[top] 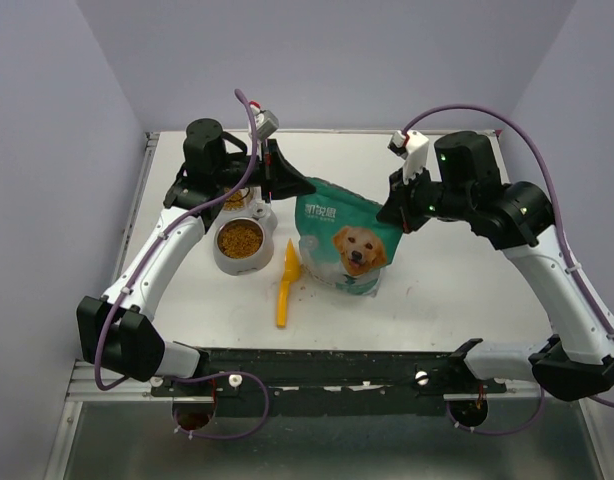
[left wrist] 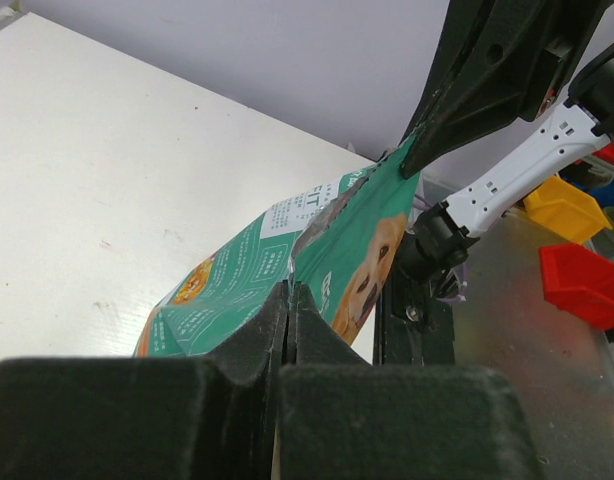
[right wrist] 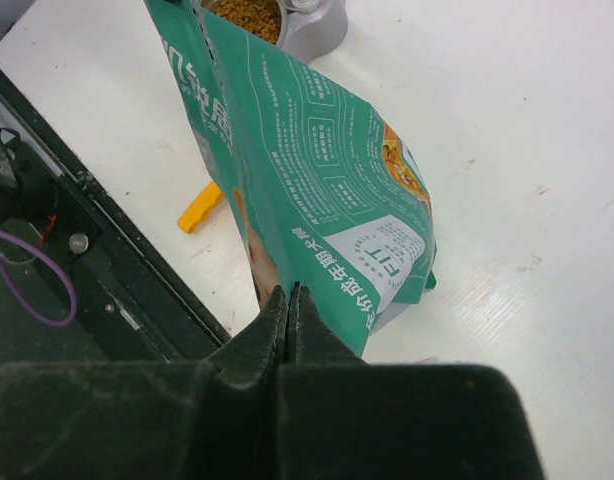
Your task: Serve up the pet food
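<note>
The pet food point(top: 240, 239) is a heap of brown kibble filling a grey bowl point(top: 219, 259) left of centre; it also shows at the top of the right wrist view as pet food point(right wrist: 245, 14). A teal-and-white bag point(top: 342, 240) with a dog picture stands beside the bowl, held up by its top edge. My left gripper point(top: 284, 187) is shut on the bag's upper left corner, its jaws pinching the bag's edge point(left wrist: 289, 288). My right gripper point(top: 396, 214) is shut on the upper right corner, clamped on the bag's edge point(right wrist: 290, 290). The bag's inside is hidden.
A yellow scoop point(top: 286, 284) lies on the white table point(top: 457, 290) in front of the bowl and bag, its handle toward the near edge; it is also in the right wrist view as the scoop point(right wrist: 199, 210). A few stray pellets lie by it. Behind the bowl, my left arm partly hides something small.
</note>
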`<state>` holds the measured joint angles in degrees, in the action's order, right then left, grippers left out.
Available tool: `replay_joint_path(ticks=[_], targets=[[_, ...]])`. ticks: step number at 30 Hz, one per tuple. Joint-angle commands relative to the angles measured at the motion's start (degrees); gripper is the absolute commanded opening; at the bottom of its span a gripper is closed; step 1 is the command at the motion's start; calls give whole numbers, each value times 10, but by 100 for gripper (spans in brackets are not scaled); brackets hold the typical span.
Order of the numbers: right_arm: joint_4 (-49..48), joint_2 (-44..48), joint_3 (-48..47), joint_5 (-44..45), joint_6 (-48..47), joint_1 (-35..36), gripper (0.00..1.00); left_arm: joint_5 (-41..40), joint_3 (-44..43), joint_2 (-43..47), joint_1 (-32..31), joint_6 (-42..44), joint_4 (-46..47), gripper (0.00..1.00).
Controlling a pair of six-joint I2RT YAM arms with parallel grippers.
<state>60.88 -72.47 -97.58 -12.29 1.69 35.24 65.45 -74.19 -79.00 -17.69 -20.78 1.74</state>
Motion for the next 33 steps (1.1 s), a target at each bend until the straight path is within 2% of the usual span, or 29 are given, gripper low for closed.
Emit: replay_joint_path(ticks=[1, 4, 5, 6, 7, 9, 11, 13, 14, 21, 23, 27, 28, 29, 33], targets=[[38, 17, 13, 6, -36, -3, 0, 0, -19, -4, 14, 14, 10, 0], [37, 20, 11, 38, -27, -3, 0, -2, -17, -2, 14, 9, 13, 0], [38, 20, 6, 34, -25, -3, 4, -3, -15, -2, 14, 6, 15, 0], [35, 20, 5, 34, -20, -3, 18, -6, -14, -1, 14, 2, 16, 0], [31, 21, 5, 28, -20, -3, 25, -9, -12, 0, 14, 2, 16, 0], [27, 22, 10, 27, -20, -3, 27, -14, -10, 2, 14, -1, 16, 0], [28, 24, 15, 27, -23, -4, 27, -20, -5, 4, 14, -1, 19, 0], [30, 27, 16, 34, -24, -4, 6, -20, -5, 6, 14, -2, 20, 0], [31, 29, 18, 38, -25, -3, 0, -21, -4, 7, 14, -2, 19, 0], [29, 37, 26, 41, -24, -3, 2, -26, -3, 11, 14, -1, 18, 0], [5, 33, 26, 2, -20, -3, 31, -27, -4, 12, 13, -6, 20, 0], [-66, 13, 34, -61, 2, -2, 45, -22, -2, 12, 14, -23, 39, 0], [-77, 2, 29, -66, 3, -2, 65, -22, -3, 12, 14, -24, 39, 0], [-88, -6, 25, -73, 6, -2, 68, -22, -3, 12, 14, -25, 39, 0], [-114, -44, -3, -57, -1, 10, 68, -23, -1, 14, 13, -30, 43, 0]])
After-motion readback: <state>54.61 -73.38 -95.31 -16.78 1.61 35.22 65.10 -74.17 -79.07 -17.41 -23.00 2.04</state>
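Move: Both hands already pinch the top edge of the pet food bag, stretched between them. The middle of that edge lies about 6 cm left and 3 cm ahead of the right hand, at its height, and about 6 cm right and 3 cm back from the left hand. Down on the table, some 29 cm below the right hand, the yellow scoop lies 18 cm left and 2 cm back; the nearer food bowl is about 30 cm left and 9 cm ahead. The right fingers let go of the bag's right top corner. First they part a little and shut again while the hand eases about 1 cm right; then they open wide and the hand swings back some 3.5 cm left and slightly forward, straddling the top edge. The left hand stays put, still pinching its end. ##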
